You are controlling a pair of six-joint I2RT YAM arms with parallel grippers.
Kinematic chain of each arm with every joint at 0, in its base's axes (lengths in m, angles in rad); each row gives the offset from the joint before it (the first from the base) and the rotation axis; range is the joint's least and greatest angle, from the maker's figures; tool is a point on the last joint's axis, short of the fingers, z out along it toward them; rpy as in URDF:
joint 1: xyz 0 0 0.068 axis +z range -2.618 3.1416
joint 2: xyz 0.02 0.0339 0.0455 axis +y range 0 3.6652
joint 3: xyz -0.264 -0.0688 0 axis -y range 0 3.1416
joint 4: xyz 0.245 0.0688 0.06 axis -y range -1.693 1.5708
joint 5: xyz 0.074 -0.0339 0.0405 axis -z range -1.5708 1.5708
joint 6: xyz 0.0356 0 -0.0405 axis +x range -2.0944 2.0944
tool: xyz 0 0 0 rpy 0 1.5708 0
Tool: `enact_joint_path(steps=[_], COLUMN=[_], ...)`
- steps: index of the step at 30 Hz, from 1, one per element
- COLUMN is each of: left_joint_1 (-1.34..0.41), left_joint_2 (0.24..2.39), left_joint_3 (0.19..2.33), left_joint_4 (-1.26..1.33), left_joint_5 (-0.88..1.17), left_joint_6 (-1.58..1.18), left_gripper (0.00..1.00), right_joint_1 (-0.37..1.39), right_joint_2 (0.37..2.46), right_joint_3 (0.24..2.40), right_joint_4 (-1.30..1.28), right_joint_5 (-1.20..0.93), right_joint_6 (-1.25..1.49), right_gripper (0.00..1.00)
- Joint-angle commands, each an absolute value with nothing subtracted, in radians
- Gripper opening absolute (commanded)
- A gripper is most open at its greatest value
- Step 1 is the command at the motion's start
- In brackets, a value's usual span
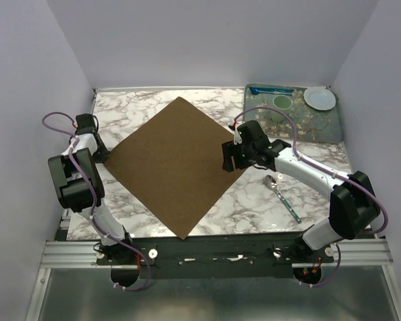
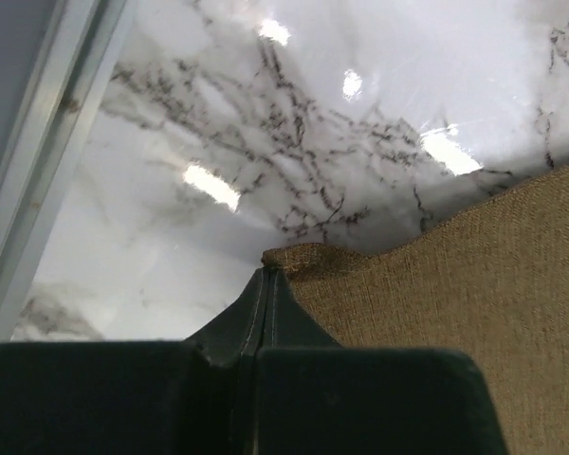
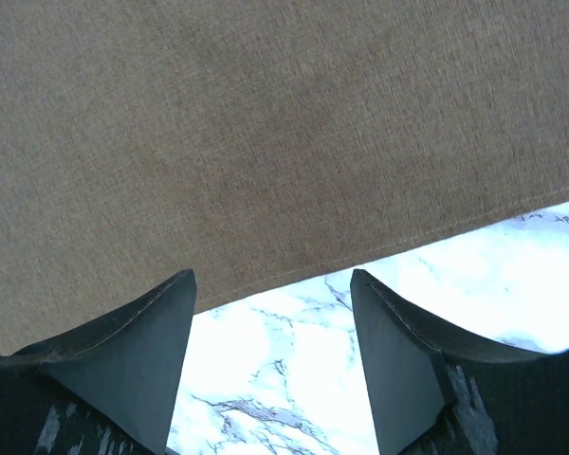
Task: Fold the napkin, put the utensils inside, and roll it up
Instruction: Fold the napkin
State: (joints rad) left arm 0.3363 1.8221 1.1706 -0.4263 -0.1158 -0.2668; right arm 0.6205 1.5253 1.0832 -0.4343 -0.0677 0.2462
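Observation:
The brown napkin (image 1: pixel 174 164) lies flat as a diamond on the marble table. My left gripper (image 1: pixel 107 156) is at its left corner; in the left wrist view the gripper (image 2: pixel 266 272) is shut on that slightly bunched corner of the cloth (image 2: pixel 474 313). My right gripper (image 1: pixel 228 162) hovers over the napkin's right edge, open and empty. In the right wrist view its fingers (image 3: pixel 142 341) stand wide apart over bare marble just off the cloth's hem (image 3: pixel 266 142). The spoon (image 1: pixel 281 196), with silver bowl and teal handle, lies on the table right of the napkin, under my right arm.
A floral placemat (image 1: pixel 307 130) lies at the back right, holding a white plate (image 1: pixel 319 98), a green disc (image 1: pixel 281 101) and a bright blue plastic utensil (image 1: pixel 271 89). Walls close the table on three sides. A metal rail (image 2: pixel 38 161) runs along the left edge.

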Motion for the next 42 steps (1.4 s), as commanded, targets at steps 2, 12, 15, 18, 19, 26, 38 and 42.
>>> enact_joint_path(steps=[2,12,15,18,19,26,38,42], left_joint_1=[0.273,-0.179,-0.319,-0.434,-0.461,-0.615,-0.707,-0.706], left_joint_2=[1.625,1.519,1.615,1.738,1.768,1.994,2.166,2.184], left_joint_3=[1.140,1.219,1.310,1.429,1.487,1.701,1.894,1.896], left_joint_4=[-0.515,-0.598,-0.598,-0.600,-0.600,-0.606,-0.607,-0.603], left_joint_5=[-0.259,-0.359,-0.322,-0.308,-0.304,-0.252,-0.186,-0.161], left_joint_6=[-0.371,-0.564,-0.606,-0.621,-0.630,-0.637,-0.649,-0.653], left_gripper=[0.00,0.00,0.00,0.00,0.00,0.00,0.00,0.00], right_joint_1=[0.615,0.480,0.450,0.431,0.428,0.403,0.302,0.278], right_joint_2=[1.494,1.407,1.381,1.358,1.351,1.319,1.394,1.476], right_joint_3=[1.058,1.049,1.037,1.026,1.022,0.974,0.920,0.907], right_joint_4=[-0.443,-0.515,-0.528,-0.541,-0.548,-0.554,-0.431,-0.264], right_joint_5=[-0.060,-0.104,-0.098,-0.094,-0.094,-0.077,-0.299,-0.518], right_joint_6=[0.285,0.325,0.324,0.324,0.325,0.333,0.390,0.460], right_gripper=[0.75,0.74,0.74,0.74,0.74,0.75,0.75,0.75])
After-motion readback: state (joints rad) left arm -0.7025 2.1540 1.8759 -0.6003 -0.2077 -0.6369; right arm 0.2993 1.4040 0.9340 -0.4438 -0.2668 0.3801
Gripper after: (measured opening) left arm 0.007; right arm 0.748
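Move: Pinched already in the shut left fingers is the napkin's left corner; its right corner, the one to meet, lies about 63 cm to this hand's right, level with it fore and aft. The napkin's far corner lies 32 cm right and 29 cm ahead, its near corner 34 cm right and 33 cm back. From the open right hand, the right corner is some 7 cm ahead, 10 cm right and 10 cm below, the spoon 11 cm back and 20 cm right. Lifting the pinched corner about 12 cm, the left hand sweeps it fast to the right across the napkin towards the right corner, some 49 cm in all, slowing and sinking a few centimetres late while turning clockwise. The open right hand draws about 9 cm right, rising slightly, then sinking, and begins to tilt, touching nothing. ##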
